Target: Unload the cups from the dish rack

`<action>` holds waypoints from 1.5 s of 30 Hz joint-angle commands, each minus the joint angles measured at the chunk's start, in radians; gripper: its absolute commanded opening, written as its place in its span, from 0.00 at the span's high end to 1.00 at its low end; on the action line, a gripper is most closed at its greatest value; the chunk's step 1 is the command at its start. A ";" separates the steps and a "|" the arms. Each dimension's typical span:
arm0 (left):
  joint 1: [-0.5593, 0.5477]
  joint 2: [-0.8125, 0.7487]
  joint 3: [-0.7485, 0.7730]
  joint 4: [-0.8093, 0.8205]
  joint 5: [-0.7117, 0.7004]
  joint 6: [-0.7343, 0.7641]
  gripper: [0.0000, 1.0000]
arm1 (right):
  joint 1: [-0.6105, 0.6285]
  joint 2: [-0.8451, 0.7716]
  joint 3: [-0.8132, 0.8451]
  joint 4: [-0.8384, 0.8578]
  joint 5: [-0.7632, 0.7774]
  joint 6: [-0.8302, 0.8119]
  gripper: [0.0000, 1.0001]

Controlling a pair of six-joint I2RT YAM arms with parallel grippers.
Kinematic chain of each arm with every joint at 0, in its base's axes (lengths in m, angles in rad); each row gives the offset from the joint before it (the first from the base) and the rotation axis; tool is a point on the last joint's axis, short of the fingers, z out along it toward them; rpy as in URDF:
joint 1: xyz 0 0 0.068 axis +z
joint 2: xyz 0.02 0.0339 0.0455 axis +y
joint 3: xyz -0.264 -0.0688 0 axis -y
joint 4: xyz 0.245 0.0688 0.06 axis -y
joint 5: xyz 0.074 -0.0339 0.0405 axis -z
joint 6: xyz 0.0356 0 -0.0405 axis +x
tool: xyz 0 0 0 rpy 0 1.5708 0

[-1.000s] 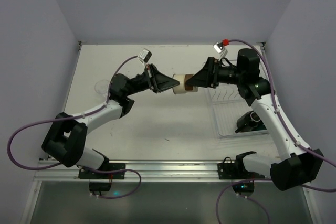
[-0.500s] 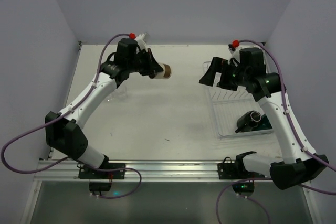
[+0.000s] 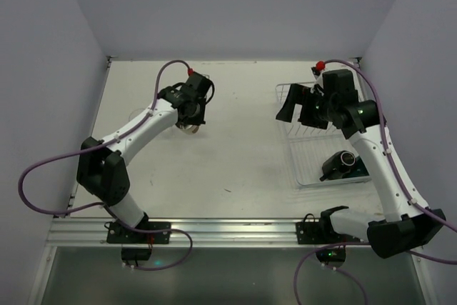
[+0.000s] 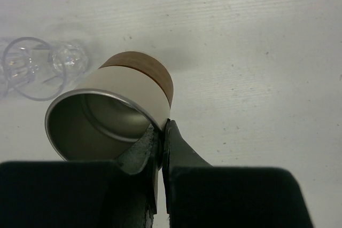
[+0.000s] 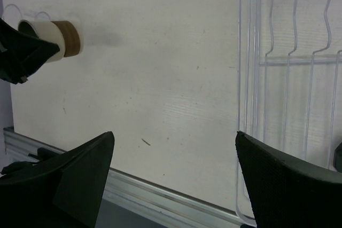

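Note:
My left gripper [image 4: 163, 126] is shut on the rim of a cream cup [image 4: 123, 100] with a brown base, one finger inside it and one outside. The cup [image 3: 189, 128] hangs tilted just above the table at the back left, beside a clear glass [image 4: 37, 68] that lies there. My right gripper [image 3: 300, 108] is open and holds nothing, hovering over the left edge of the white wire dish rack [image 3: 314, 149]. A dark cup [image 3: 341, 166] lies in the rack's near end. In the right wrist view the cream cup [image 5: 56, 38] shows far left and the rack wires [image 5: 278, 62] on the right.
The metal rail [image 3: 214, 228] runs along the table's near edge, with both arm bases on it. Side walls close in the table on the left and right. The left arm [image 3: 132, 133] stretches diagonally over the table's left part.
The right gripper opened, let go of the cream cup and pulled back to the rack. The left arm carried the cup from the table's middle to the back left and lowered it.

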 commanded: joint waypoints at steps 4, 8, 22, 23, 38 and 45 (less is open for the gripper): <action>0.011 0.042 0.011 -0.003 -0.122 0.037 1.00 | -0.001 -0.034 -0.050 0.004 0.031 -0.015 0.04; 0.019 0.070 0.028 0.015 -0.116 0.045 1.00 | 0.001 -0.042 -0.073 0.018 0.025 -0.015 0.04; 0.049 0.196 0.121 0.007 -0.088 0.052 1.00 | -0.001 -0.054 -0.113 0.028 0.040 -0.022 0.04; 0.051 0.200 0.123 0.012 -0.087 0.051 1.00 | 0.001 -0.056 -0.116 0.028 0.043 -0.020 0.04; 0.069 0.259 0.135 0.020 -0.071 0.052 1.00 | -0.001 -0.059 -0.142 0.036 0.051 -0.031 0.04; 0.078 0.277 0.146 0.023 -0.056 0.052 1.00 | -0.001 -0.054 -0.151 0.044 0.046 -0.031 0.04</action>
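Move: The left hand already holds the cream cup by its wall. The bare table spot it is being lowered to lies about 7 cm ahead of that hand, 5 cm left and 14 cm below. Beside that spot, the nearer clear glass stands some 12 cm left and 8 cm ahead of the hand, and a second glass about 22 cm left and 9 cm ahead. From the open right hand the spot is some 41 cm left, 12 cm ahead and 27 cm down. Keeping its pinch on the cream cup's wall, the left hand lowers it about 7 cm towards the bare table just right of the clear glasses, easing some 4 cm forward and a little left while its wrist tilts by roughly 10 degrees. The right hand, empty and wide open, sinks about 4.5 cm and draws slightly back beside the rack's left edge. ##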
